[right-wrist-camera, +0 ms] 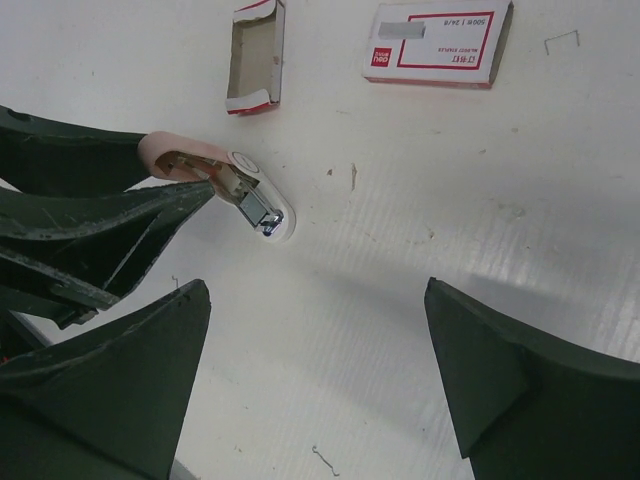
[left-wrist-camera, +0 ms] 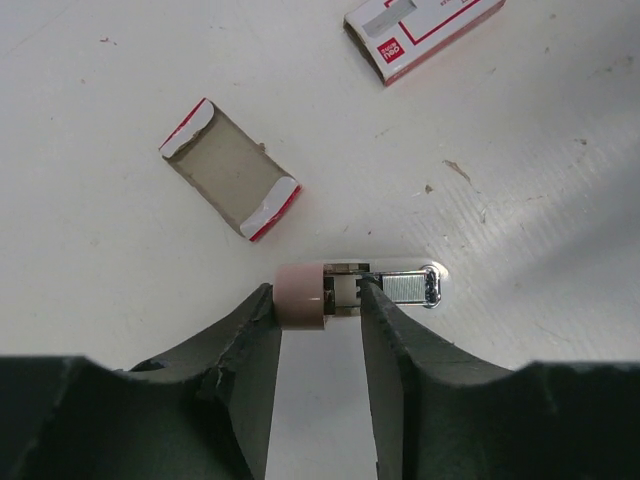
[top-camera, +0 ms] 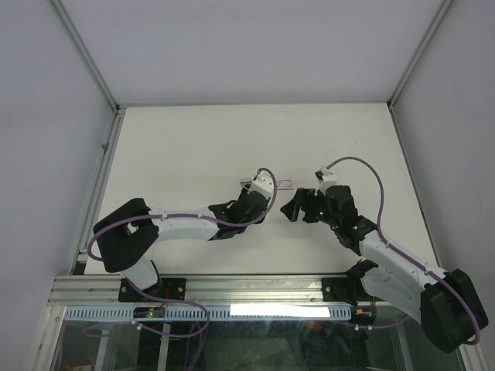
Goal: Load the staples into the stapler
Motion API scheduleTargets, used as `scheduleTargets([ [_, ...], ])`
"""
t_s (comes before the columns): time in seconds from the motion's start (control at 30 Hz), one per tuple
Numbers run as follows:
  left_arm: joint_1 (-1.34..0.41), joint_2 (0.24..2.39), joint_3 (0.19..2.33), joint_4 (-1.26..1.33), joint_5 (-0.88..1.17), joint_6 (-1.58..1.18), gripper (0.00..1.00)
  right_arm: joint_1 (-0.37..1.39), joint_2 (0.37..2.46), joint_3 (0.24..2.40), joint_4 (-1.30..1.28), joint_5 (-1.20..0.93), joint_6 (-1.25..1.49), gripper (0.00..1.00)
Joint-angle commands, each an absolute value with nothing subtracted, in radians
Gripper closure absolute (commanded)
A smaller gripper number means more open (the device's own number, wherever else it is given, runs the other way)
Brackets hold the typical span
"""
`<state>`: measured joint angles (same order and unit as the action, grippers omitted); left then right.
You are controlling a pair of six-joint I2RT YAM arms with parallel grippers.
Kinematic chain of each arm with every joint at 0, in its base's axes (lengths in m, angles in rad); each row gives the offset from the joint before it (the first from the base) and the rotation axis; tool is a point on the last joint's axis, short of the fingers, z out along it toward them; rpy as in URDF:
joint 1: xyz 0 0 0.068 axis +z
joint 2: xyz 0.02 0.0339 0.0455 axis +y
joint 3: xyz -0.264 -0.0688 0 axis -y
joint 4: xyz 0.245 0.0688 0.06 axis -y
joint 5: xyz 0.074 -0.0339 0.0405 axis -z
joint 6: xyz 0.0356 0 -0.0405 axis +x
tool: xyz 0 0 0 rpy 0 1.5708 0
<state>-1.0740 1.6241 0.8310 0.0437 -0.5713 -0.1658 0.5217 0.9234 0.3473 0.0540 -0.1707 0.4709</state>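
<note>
The stapler (left-wrist-camera: 300, 296) rests on the white table, its pale pink half (right-wrist-camera: 190, 152) raised off the white base (right-wrist-camera: 283, 215). A silvery strip of staples (left-wrist-camera: 405, 288) lies in the base's metal rail. My left gripper (left-wrist-camera: 318, 295) is narrowly shut on the pink half: one finger outside it, the other inside the V against the rail. The staples' red-and-white box sleeve (left-wrist-camera: 425, 30) and its tray (left-wrist-camera: 230, 170), which shows only bare cardboard, lie just beyond. My right gripper (right-wrist-camera: 318, 290) hovers wide open to the stapler's right, holding nothing.
A loose bent staple (right-wrist-camera: 325, 462) lies near my right gripper and another (right-wrist-camera: 562, 40) beside the sleeve (right-wrist-camera: 440, 45). In the top view both grippers (top-camera: 267, 189) (top-camera: 298, 207) meet mid-table, with aluminium frame rails (top-camera: 232, 290) at the near edge and sides.
</note>
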Motion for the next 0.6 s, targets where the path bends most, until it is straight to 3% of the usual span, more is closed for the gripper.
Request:
scheduleTargets([
  [0.0, -1.086, 1.612, 0.857, 0.027, -0.569, -0.164, 0.58, 0.526, 0.887, 0.354, 0.064, -0.128, 0.479, 0.08],
  [0.23, -1.088, 1.559, 0.849, 0.031, -0.506, -0.186, 0.37, 0.527, 0.847, 0.363, 0.021, -0.1, 0.466, 0.08],
  [0.57, -1.088, 1.554, 0.816, 0.118, -0.407, -0.201, 0.35, 0.526, 0.827, 0.355, 0.004, -0.08, 0.465, 0.08],
])
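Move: Right at the left fingertips is the stapler, its middle about 2 cm to the right of that hand and 2 cm below, with its pink end at the left finger and the staples towards its back-right end. The open tray lies about 5 cm ahead and 4 cm left of the left hand, the staple box 5 cm ahead and 7 cm right. From the right hand, the stapler is some 8 cm left, 2 cm ahead and 5 cm below. Spreading its fingers to about twice their starting gap, the left hand lets go of the stapler; its right finger comes clear of the magazine while the left one stays close by the pink end. After a tiny dip the hand eases back and right about 2 cm and lifts slightly. The open, empty right hand drifts about 1 cm right, away from the stapler. ##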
